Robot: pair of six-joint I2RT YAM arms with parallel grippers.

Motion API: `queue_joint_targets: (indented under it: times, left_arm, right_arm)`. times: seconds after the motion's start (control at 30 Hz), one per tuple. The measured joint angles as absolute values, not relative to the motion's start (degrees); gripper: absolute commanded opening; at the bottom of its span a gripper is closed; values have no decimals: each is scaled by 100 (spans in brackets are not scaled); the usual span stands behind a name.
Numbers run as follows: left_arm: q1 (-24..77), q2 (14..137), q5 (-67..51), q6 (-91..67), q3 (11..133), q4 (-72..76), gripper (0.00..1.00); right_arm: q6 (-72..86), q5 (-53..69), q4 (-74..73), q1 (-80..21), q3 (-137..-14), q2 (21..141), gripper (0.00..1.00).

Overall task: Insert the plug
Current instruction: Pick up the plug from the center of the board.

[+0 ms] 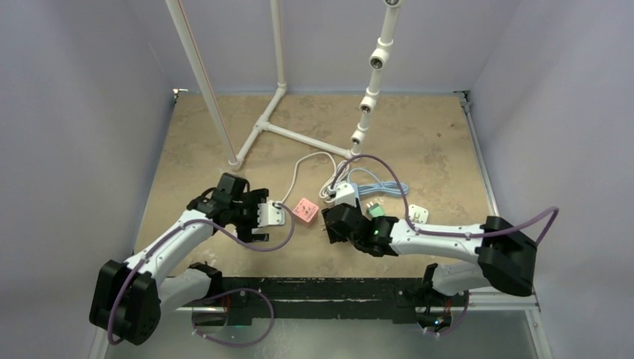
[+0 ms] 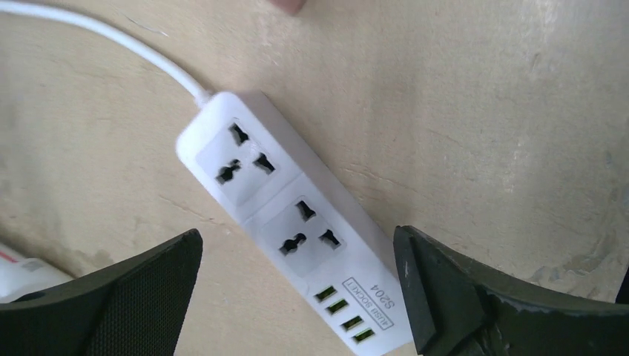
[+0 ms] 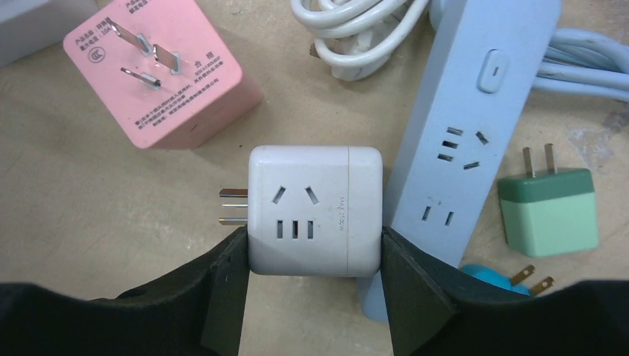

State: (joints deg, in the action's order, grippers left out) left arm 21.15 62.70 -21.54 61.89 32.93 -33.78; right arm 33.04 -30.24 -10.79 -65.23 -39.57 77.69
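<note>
The plug is a white cube [image 3: 315,211] with its metal prongs pointing left; in the top view the cube [image 1: 345,193] is in the fingers of the right arm. My right gripper [image 3: 311,252] is shut on it, one black finger pressed against each side. A white power strip [image 2: 282,215] with two sockets and a row of USB ports lies slantwise on the table under my left gripper [image 2: 297,239]. That gripper is open wide and its fingers do not touch the strip [image 1: 274,215].
A pink adapter [image 3: 159,74] lies prongs-up to the cube's left. A pale blue power strip [image 3: 463,141] touches the cube's right side, with a green plug [image 3: 549,208] and a blue plug [image 3: 493,278] beyond it. Coiled white cable [image 3: 356,30] lies behind. A white pipe frame [image 1: 262,123] stands at the back.
</note>
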Motion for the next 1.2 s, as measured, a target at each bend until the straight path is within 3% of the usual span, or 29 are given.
queue_joint_targets:
  times: [0.13, 0.33, 0.63, 0.9, 1.2]
  left_arm:
    - [2115, 5728, -2427, 6077, 3553, -3607, 99]
    - [2115, 4650, -3089, 6184, 4163, -3632, 99]
    - [2115, 3334, -4219, 8429, 4268, -4132, 99]
    - [2115, 3035, -4764, 9478, 4355, -4515, 99]
    - [2115, 3039, -4952, 9821, 4530, -5059, 99]
  right_arm:
    - [3354, -2862, -1450, -6521, -3959, 7179, 7]
    - [3236, -1979, -1938, -6517, -4622, 6768, 9]
    - [2832, 283, -1809, -6215, -6394, 6853, 12]
    - [2598, 2005, -1680, -5704, -6928, 7769, 14]
    - [2499, 2689, -1704, -5682, -7083, 8147, 15]
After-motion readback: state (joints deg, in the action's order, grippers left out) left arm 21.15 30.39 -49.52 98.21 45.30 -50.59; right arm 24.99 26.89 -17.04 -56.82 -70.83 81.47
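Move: The white plug sits already pinched in the right hand, about 20 cm to the right of the left hand and nearly level with it. The place it is taken to, the left hand's open fingers, lies some 20 cm left and 1 cm ahead of the right hand. The pink cube is about 7 cm left of the right hand and 3 cm ahead, and the blue strip 5 cm right and 3 cm ahead. The white strip lies about 3 cm beneath the left hand, 1 cm to its right. Upward together, both hands climb nearly 20 cm and close on each other while easing back some 5 cm. The right, keeping its pinch on the plug, swings about 13 cm left over the pink cube's side of the table and turns to point left; the left, fingers still wide open, leaves the white strip, shifts 6 cm right and tilts up to point right, bringing its fingers to either side of the plug. ##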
